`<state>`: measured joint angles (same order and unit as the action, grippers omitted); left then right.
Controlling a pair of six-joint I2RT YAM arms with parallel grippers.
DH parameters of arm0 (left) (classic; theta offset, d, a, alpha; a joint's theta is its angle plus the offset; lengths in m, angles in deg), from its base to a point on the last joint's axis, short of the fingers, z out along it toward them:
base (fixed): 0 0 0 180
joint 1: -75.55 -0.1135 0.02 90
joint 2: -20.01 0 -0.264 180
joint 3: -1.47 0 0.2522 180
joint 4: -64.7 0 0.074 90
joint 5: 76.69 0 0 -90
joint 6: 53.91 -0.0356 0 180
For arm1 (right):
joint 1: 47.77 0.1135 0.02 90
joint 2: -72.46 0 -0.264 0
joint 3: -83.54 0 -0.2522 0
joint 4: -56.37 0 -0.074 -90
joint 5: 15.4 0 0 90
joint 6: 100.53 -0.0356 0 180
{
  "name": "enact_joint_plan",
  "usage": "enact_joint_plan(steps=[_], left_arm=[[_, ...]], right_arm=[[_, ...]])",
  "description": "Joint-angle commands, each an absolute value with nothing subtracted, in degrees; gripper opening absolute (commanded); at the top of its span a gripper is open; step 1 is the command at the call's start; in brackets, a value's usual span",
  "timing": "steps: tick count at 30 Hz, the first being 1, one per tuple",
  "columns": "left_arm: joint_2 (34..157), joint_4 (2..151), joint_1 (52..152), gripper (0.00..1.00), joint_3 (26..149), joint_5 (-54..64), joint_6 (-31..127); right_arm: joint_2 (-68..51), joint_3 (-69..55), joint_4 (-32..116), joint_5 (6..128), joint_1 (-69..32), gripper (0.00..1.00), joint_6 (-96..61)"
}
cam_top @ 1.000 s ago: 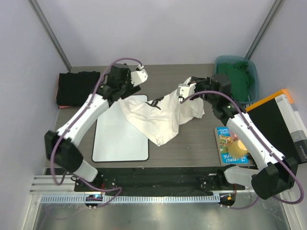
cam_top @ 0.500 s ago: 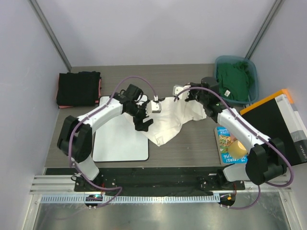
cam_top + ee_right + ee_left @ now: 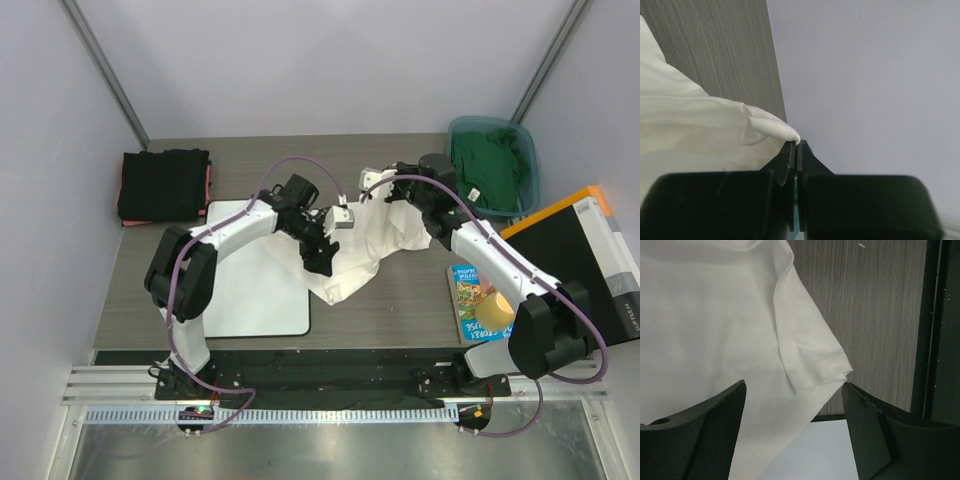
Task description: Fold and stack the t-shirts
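A white t-shirt [image 3: 372,238] lies crumpled mid-table, its near corner just right of the white board [image 3: 240,300]. My left gripper [image 3: 321,262] hovers open over that corner. In the left wrist view the shirt's folded corner [image 3: 835,367] sits between the spread fingers [image 3: 705,435], which do not clamp it. My right gripper [image 3: 384,196] is shut on the shirt's far hem, and the hem [image 3: 775,131] bunches at its closed tips [image 3: 798,144]. Folded black t-shirts [image 3: 160,185] with a pinkish-red edge [image 3: 207,184] are stacked at the back left. A green t-shirt [image 3: 492,165] fills a teal bin [image 3: 528,150].
A colourful book [image 3: 470,295] with a yellow object [image 3: 495,310] on it lies at the right. A black and orange box [image 3: 585,260] stands beyond it. Walls close in at the back and both sides. A black rail [image 3: 940,330] marks the table's near edge.
My left arm swung from the back of the board forward and right, over the white shirt's near corner, its jaws narrowing slightly. My right gripper lowered the held hem slightly.
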<state>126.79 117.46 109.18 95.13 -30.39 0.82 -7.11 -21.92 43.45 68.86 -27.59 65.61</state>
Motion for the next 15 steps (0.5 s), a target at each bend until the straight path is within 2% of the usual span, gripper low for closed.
enact_joint_plan(steps=[1, 12, 15], left_arm=[[126.88, 109.31, 112.28, 0.78, 92.14, -24.57, 7.43], [128.46, 100.26, 115.27, 0.76, 86.51, -10.35, 10.07], [129.95, 101.04, 115.97, 0.76, 86.94, -9.54, 9.81]], right_arm=[[-7.96, -18.27, 46.73, 69.24, -27.64, 0.01, 63.74], [-8.84, -16.78, 48.14, 67.4, -28.0, 0.01, 60.75], [-8.76, -16.87, 48.14, 67.04, -28.17, 0.01, 60.66]])
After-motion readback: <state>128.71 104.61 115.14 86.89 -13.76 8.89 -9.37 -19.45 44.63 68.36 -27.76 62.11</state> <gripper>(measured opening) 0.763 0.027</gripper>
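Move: The near part of the white t-shirt lies beneath the wide-open left hand, its middle some 5 cm back, 3 cm to the right and 9 cm below. The white board lies about 17 cm to the left and 4 cm back, 9 cm down. From the right hand, which already grips a raised part of the shirt, that near part is roughly 18 cm back, 12 cm left and 26 cm below; the basket stands about 22 cm to its right and 5 cm ahead, some 20 cm down. The right hand keeps the shirt pinched aloft in shut fingers, easing only a centimetre or so forward. Meanwhile the left hand sinks about 6 cm towards the shirt's near part, fingers staying wide, first drifting slightly back and right before coming forward again; its wrist turns some 15 degrees, pointing the fingers more steeply down. Whether they touch the cloth yet can't be seen. ##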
